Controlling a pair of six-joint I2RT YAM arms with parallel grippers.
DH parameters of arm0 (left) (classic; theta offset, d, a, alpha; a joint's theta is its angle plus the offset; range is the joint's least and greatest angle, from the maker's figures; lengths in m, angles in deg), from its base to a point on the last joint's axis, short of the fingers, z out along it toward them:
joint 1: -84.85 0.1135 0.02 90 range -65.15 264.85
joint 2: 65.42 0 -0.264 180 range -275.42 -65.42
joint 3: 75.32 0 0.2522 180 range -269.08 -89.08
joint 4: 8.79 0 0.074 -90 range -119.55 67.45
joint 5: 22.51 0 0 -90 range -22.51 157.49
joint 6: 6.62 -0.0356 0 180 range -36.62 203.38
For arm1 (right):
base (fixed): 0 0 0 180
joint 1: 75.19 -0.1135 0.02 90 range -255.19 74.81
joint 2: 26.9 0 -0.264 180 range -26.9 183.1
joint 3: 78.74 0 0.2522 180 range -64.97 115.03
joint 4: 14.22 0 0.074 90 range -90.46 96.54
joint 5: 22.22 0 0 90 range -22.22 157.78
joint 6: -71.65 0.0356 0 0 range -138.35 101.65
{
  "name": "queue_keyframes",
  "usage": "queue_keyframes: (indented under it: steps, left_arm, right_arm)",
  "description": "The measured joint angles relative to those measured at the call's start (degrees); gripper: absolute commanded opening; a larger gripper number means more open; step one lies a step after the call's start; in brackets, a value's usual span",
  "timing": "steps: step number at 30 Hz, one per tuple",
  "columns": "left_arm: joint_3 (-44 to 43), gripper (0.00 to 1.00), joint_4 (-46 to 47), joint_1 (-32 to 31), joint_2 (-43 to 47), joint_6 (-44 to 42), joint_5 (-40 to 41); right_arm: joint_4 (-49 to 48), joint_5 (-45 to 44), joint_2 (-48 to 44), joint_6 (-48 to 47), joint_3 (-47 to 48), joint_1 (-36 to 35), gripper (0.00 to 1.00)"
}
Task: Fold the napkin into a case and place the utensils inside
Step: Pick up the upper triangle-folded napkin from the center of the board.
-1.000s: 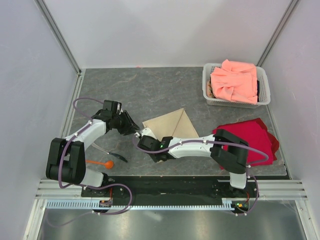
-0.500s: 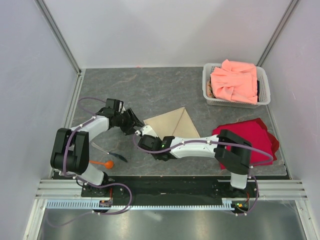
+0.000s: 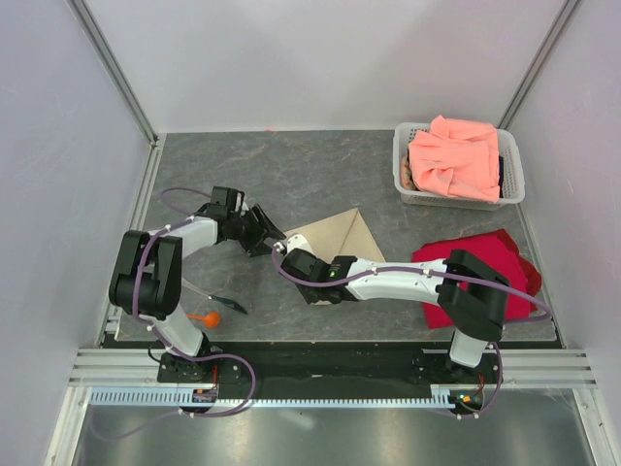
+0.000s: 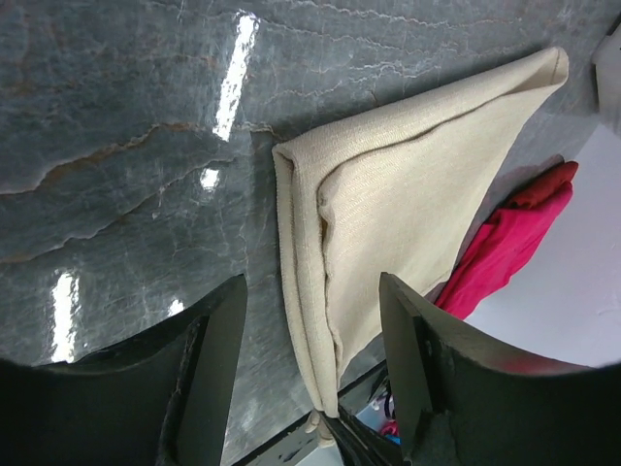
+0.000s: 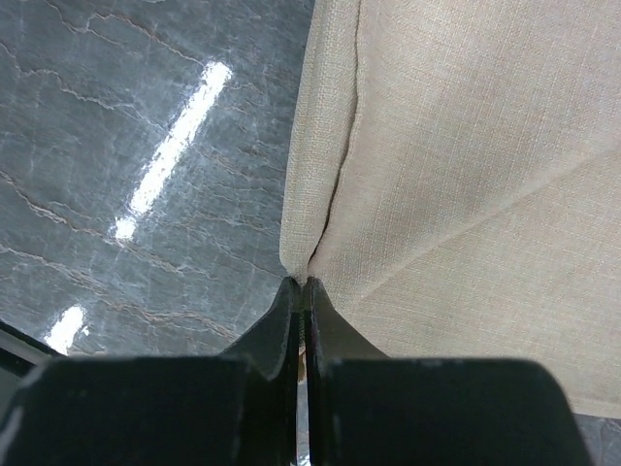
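Note:
The beige napkin (image 3: 340, 241) lies folded into a rough rectangle mid-table, with doubled layers along its left edge (image 4: 408, 204). My right gripper (image 3: 283, 255) is shut on the napkin's near-left corner (image 5: 302, 283), its jaws pinched together on the cloth (image 5: 466, 175). My left gripper (image 3: 264, 238) stands open just left of that corner, its fingers astride the napkin's folded edge (image 4: 310, 291) with nothing gripped. The utensils lie at the near left: an orange spoon (image 3: 206, 316) and a thin dark utensil (image 3: 225, 306). No case shape shows.
A white basket (image 3: 401, 165) at the back right holds a salmon-pink cloth (image 3: 456, 155). A bright red cloth (image 3: 505, 262) lies on the right, partly under the right arm, and shows past the napkin (image 4: 505, 243). Walls enclose the table on three sides.
My left gripper has moved right to the napkin's left corner and opened wider. My right gripper has shut on the corner and shifted slightly up.

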Motion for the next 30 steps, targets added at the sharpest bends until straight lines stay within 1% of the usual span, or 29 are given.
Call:
queue_keyframes:
  steps: [9,12,15,21,24,25,27,30]
  left_arm:
    - [-0.4,0.62,0.2,-1.7,-3.2,0.9,0.8]
    - [-1.5,0.59,0.4,-2.1,-4.2,1.2,0.9]
    - [-2.8,0.54,1.1,-2.3,-5.6,1.5,1.0]
    - [-3.3,0.37,2.1,-2.5,-7.0,2.1,1.4]
    - [-3.3,0.19,2.3,-2.5,-7.3,2.5,1.7]
    - [-3.3,0.10,2.3,-2.5,-7.4,2.6,1.8]
    - [-3.6,0.03,2.3,-2.6,-7.5,2.8,1.8]
    - [-4.9,0.02,1.7,-2.5,-7.5,3.0,1.7]
  right_arm:
    - [-1.0,1.9,-2.1,0.4,-0.4,1.2,0.00]
    - [-1.3,2.4,-2.6,0.4,-0.4,1.5,0.00]
    - [-1.4,2.6,-2.6,0.4,-0.5,1.5,0.00]
    - [-1.7,3.0,-2.6,0.4,-0.6,1.8,0.00]
    - [-1.8,3.2,-2.6,0.4,-0.6,1.8,0.00]
    - [-1.9,3.2,-2.6,0.4,-0.6,1.9,0.00]
    - [-2.3,3.5,-2.6,0.4,-0.7,1.9,0.00]
    - [-2.8,3.6,-2.6,0.4,-0.8,2.0,0.00]
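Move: The left gripper hovers open just over the napkin's left edge: the spot to pinch, a little short of the left corner, is about 1 cm ahead, 2 cm to the right and 2 cm below. The napkin's middle lies some 11 cm right and 5 cm back. The knife lies 14 cm left and 14 cm back, and the orange spoon 17 cm left and 18 cm back. From the right gripper, shut on the near end of that edge, the spot is roughly 13 cm ahead and 6 cm left, about 2 cm lower. Lower the left gripper about 2 cm onto the napkin's left edge while easing it right and then forward by roughly as much, fingers astride the folded layers. Shut them to pinch the edge just short of the left corner, and come up slightly at the very end. Keep the right gripper clamped on the near end and raise it about 1.5 cm early on, then hold. ##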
